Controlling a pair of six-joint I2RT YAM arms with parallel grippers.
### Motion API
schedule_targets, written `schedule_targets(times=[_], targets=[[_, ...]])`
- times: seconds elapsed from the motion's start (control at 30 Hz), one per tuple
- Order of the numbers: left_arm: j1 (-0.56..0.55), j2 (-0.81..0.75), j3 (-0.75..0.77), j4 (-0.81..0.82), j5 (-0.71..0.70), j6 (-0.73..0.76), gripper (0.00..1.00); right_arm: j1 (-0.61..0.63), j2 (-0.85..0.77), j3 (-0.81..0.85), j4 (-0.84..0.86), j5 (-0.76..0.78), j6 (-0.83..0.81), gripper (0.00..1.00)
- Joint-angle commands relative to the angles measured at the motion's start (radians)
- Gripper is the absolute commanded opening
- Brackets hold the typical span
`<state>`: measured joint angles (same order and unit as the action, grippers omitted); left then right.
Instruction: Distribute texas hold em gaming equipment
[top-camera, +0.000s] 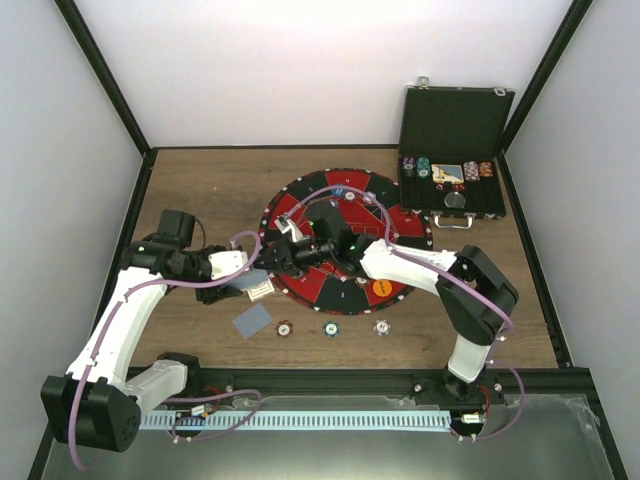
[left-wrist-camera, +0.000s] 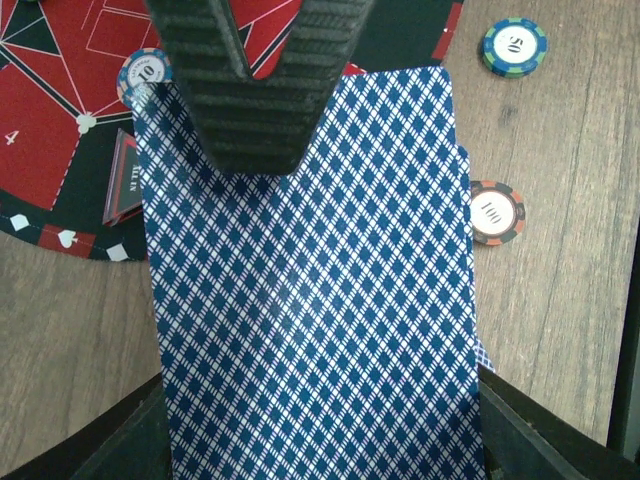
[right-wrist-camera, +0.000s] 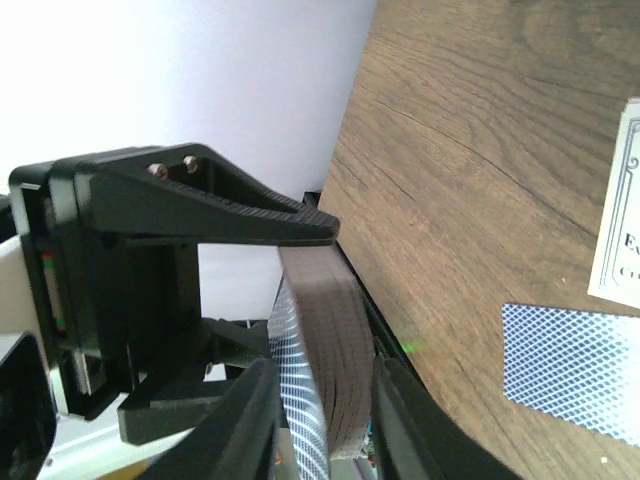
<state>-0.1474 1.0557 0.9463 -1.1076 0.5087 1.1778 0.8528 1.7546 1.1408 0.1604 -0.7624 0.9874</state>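
Observation:
My left gripper (top-camera: 252, 268) is shut on a deck of blue-backed cards (left-wrist-camera: 310, 300), holding it by its side edges at the mat's left rim. My right gripper (right-wrist-camera: 325, 420) reaches in from the right and is closed over the same deck (right-wrist-camera: 325, 340), one ribbed finger (left-wrist-camera: 260, 90) lying on its back. One blue-backed card (top-camera: 252, 321) and a white card (top-camera: 260, 289) lie on the table. Striped chips (top-camera: 285, 327) (top-camera: 331, 327) (top-camera: 381, 326) sit in a row by the near edge. An orange button (top-camera: 381, 288) and a black triangular marker (left-wrist-camera: 124, 185) rest on the mat.
The round red-and-black mat (top-camera: 400, 220) fills the middle of the table. At the back right stands the open black case (top-camera: 455, 125) with stacked chips inside. Black frame posts and white walls close in the table's sides.

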Motion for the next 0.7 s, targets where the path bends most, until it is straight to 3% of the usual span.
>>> schedule_targets(times=[0.0,0.43,0.67], targets=[[0.000,-0.003,0.005,0.019,0.013,-0.001,0.04,-0.006,-0.039,-0.012,0.020,-0.013,0.011,0.23],[0.000,0.007,-0.022,0.063,-0.052,-0.020,0.04,-0.019,-0.013,-0.036,0.166,-0.164,0.077,0.01],[0.016,0.046,-0.054,0.078,-0.096,-0.035,0.04,-0.167,-0.060,-0.051,0.136,-0.214,0.055,0.01]])
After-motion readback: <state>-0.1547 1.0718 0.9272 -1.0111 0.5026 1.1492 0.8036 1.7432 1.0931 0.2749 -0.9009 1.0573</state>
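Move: The card deck is in my left gripper. Its middle lies about 4 cm to the right of my left hand and 2 cm ahead, and some 4 cm left and 3 cm back of my right hand, a touch lower, so the deck's near end sits at my half-open right fingers. On the table, 18 cm below my right hand, are the printed card (3 cm left, 2 cm back), the loose card (5 cm left, 9 cm back) and the orange-black chip (3 cm right, 11 cm back). I shut my right fingers fully on the deck's right-hand end, pinching the top card, while that hand draws back and lifts, each about 1 cm. Then I start pulling it to the right and forward again, a little over 1 cm, away from my left hand. My left hand keeps its grip on the deck and drifts forward 1.5 cm. ##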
